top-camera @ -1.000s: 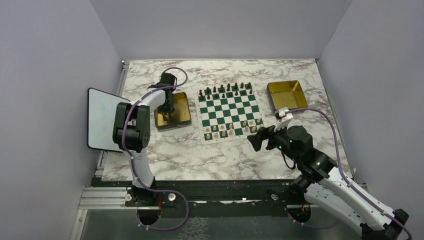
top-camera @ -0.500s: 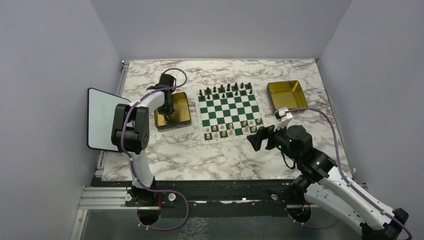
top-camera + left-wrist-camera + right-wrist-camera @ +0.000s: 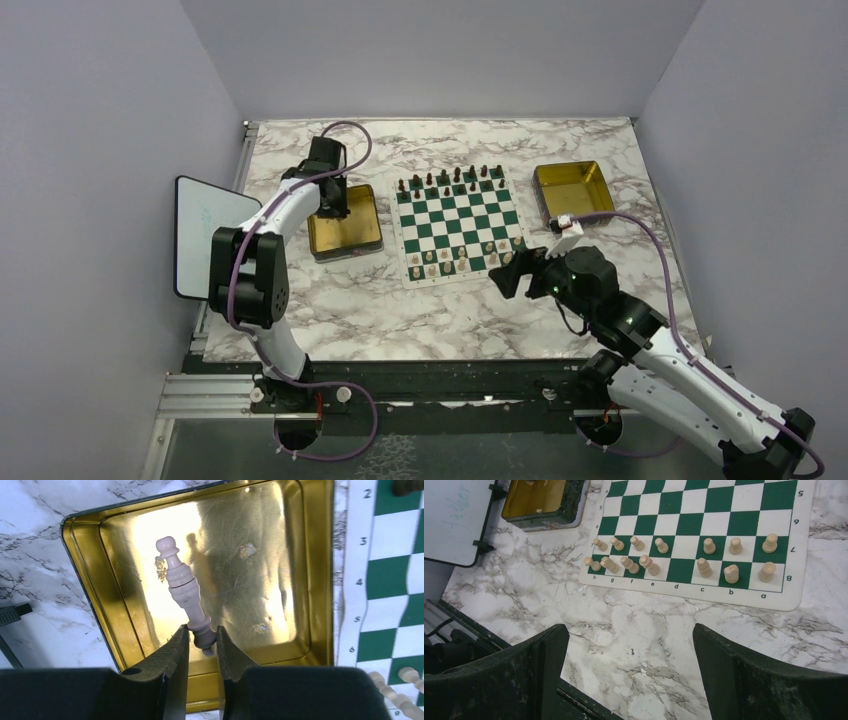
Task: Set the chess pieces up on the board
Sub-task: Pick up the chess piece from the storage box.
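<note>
My left gripper (image 3: 202, 632) is shut on the head of a cream chess piece (image 3: 182, 585), a queen with a pawn stuck to it, base to base. It hangs tilted above the empty left gold tray (image 3: 280, 555). From above, the left gripper (image 3: 332, 203) sits over that tray's far edge (image 3: 345, 235). The green and white board (image 3: 458, 222) lies mid-table, with several cream pieces (image 3: 462, 255) on its near two rows. One square of the near row (image 3: 681, 570) is empty. My right gripper (image 3: 510, 272) hovers open over bare marble just in front of the board (image 3: 719, 525).
Dark pieces (image 3: 450, 180) fill the board's far two rows. A second gold tray (image 3: 573, 190) stands right of the board. A small whiteboard (image 3: 205, 235) leans off the table's left edge. Grey walls enclose the table.
The left jaws closed on the cream piece in the tray, and the arm rose with it toward the tray's far edge. The right gripper shifted slightly left, still open.
</note>
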Motion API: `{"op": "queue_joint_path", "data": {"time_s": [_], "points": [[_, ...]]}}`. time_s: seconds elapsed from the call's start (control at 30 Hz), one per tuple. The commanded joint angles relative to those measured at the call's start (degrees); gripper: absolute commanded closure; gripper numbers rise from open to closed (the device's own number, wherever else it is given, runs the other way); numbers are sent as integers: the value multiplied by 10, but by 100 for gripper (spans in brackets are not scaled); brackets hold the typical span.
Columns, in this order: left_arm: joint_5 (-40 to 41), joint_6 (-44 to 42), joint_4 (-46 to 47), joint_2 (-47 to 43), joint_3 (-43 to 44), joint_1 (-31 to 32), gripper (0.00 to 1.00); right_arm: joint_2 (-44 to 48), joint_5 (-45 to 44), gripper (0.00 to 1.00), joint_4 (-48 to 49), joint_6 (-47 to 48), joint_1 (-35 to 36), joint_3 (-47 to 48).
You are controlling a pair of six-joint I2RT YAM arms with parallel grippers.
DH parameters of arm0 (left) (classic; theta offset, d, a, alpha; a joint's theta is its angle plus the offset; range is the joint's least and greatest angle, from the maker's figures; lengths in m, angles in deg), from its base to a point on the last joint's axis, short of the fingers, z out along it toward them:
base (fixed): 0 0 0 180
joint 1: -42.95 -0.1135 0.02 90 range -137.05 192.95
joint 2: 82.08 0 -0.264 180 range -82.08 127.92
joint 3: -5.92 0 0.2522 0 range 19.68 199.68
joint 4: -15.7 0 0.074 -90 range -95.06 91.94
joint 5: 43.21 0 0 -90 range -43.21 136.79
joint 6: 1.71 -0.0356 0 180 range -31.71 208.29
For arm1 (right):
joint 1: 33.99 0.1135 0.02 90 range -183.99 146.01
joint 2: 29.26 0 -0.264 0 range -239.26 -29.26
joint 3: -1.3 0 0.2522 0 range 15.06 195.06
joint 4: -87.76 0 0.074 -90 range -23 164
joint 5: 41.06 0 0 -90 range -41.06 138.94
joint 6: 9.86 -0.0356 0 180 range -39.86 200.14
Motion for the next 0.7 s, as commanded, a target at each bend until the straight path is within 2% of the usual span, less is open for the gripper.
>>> {"op": "queue_joint_path", "data": {"time_s": [0.0, 0.23, 0.47, 0.53, 0.67], "points": [[-50, -12, -2, -58, -7, -3, 100, -9, 18, 0, 31, -31, 0, 7], [-130, -22, 6, -137, -37, -3, 100, -50, 63, 2, 73, -39, 0, 19], [-145, 12, 26, -208, -89, -3, 100, -101, 96, 3, 99, -40, 0, 38], [-185, 18, 38, -229, -106, -3, 100, -113, 93, 3, 107, -35, 0, 45], [-327, 35, 86, -276, -145, -3, 100, -136, 85, 4, 143, -29, 0, 58]]}}
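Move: The tall pale piece already in my left fingers belongs on the board, whose gap in the near row lies about 30 cm to the right and 10 cm back, 5 cm lower. Pieces stand about 3 cm either side of that gap. The storage box is right beneath me, and a pawn hangs from the held piece's foot, roughly 4 cm below my fingers and slightly ahead. From my right hand the gap is some 8 cm ahead, 5 cm left, 16 cm down. I keep the tall piece pinched by its head and lift my left hand about 8 cm out of the storage box, then, still rising, draw it back and to the right towards the board, tilting its left side down some 15 degrees and its fingers more forward. My empty, open right hand slides some 5 cm left, just short of the board's near row. ##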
